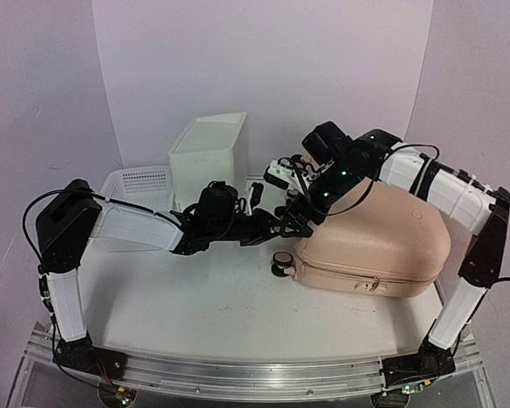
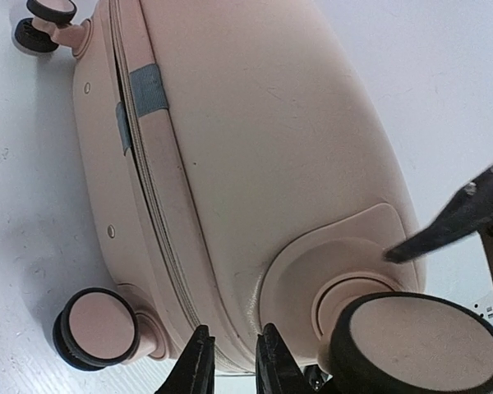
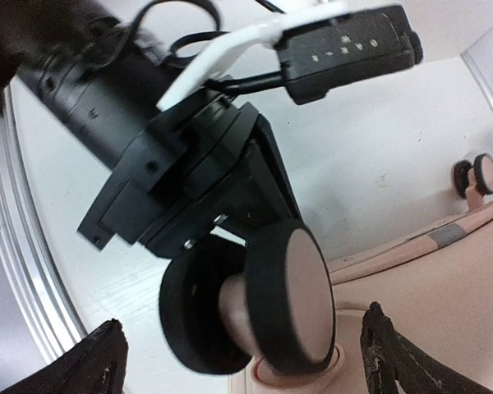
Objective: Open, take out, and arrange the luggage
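The peach-pink luggage lies closed on its side at the right of the table, wheel end pointing left. My left gripper reaches in from the left. In the left wrist view its jaws stand a narrow gap apart, holding nothing, with the luggage shell beyond the fingertips. My right gripper comes over the top. In the right wrist view it is open wide, its fingertips either side of a black-and-pink caster wheel without touching it. One of its fingers shows beside that wheel.
A white plastic box stands behind the left arm, with a white mesh basket to its left. The left arm's black wrist body sits just behind the wheel, so both arms crowd the suitcase's left end. Another wheel rests on the table.
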Robot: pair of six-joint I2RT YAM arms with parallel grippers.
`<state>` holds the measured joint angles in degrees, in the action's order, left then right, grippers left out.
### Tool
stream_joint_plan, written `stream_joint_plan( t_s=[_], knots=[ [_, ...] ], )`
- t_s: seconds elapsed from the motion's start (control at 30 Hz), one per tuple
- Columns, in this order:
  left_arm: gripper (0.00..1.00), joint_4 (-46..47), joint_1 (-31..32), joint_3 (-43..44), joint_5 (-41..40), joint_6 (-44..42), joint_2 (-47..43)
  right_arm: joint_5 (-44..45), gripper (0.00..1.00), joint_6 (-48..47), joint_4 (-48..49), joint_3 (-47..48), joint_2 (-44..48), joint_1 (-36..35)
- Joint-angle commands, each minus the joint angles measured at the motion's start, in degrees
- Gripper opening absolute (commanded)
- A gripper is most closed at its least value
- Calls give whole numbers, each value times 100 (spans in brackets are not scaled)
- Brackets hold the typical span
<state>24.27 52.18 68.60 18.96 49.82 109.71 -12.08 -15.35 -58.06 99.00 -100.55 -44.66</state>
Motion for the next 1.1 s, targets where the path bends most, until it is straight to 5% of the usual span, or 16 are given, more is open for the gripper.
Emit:
stream_joint_plan(
  t_s=[0.0,0.47,0.53,0.63,0.87,0.97,1.07],
  knots=[
    [20,382,21,172,178,207,-169,122,98,-1347,271,-348,681,-143],
    [20,376,20,93,108,122,-217,17,94,-2069,713,-114,80,-152],
    [20,372,20,77,108,123,-237,105,87,-2091,793,-121,0,-148],
    [22,376,20,6,89,63,-280,153,62,-2033,849,-70,-82,-152],
    [54,398,18,-1182,-342,-881,-1026,-64,30,-1881,928,-196,-96,16],
    [66,605,221,-1821,-533,-2098,-1386,-466,17,-1767,916,-151,-101,143],
    [81,2015,792,-2567,-474,-3516,-1399,-863,13,-1664,858,-112,-111,241]
  ],
)
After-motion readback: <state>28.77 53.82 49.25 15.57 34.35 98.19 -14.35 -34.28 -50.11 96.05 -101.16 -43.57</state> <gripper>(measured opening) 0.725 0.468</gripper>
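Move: The suitcase's upper near wheel sits almost between the right fingers, about 2 cm ahead, 1 cm left and 2 cm below the hand point. It lies roughly 2 cm ahead, 3 cm right and 2 cm above the left hand, whose narrow fingers still reach in at it. From the right hand, the lower near wheel is about 2 cm back, 1 cm left and 16 cm down; the suitcase's middle is about 19 cm right, 1 cm ahead and 11 cm down. Draw the wide-open right gripper back and up about 3 cm, turning it counter-clockwise; then bring it forward, left and down onto the suitcase's upper near wheel and close to about half opening, pinching it. With the right fingers closing, open the left gripper wide and pull it clear of the wheel, left, back and down about 8 cm. ##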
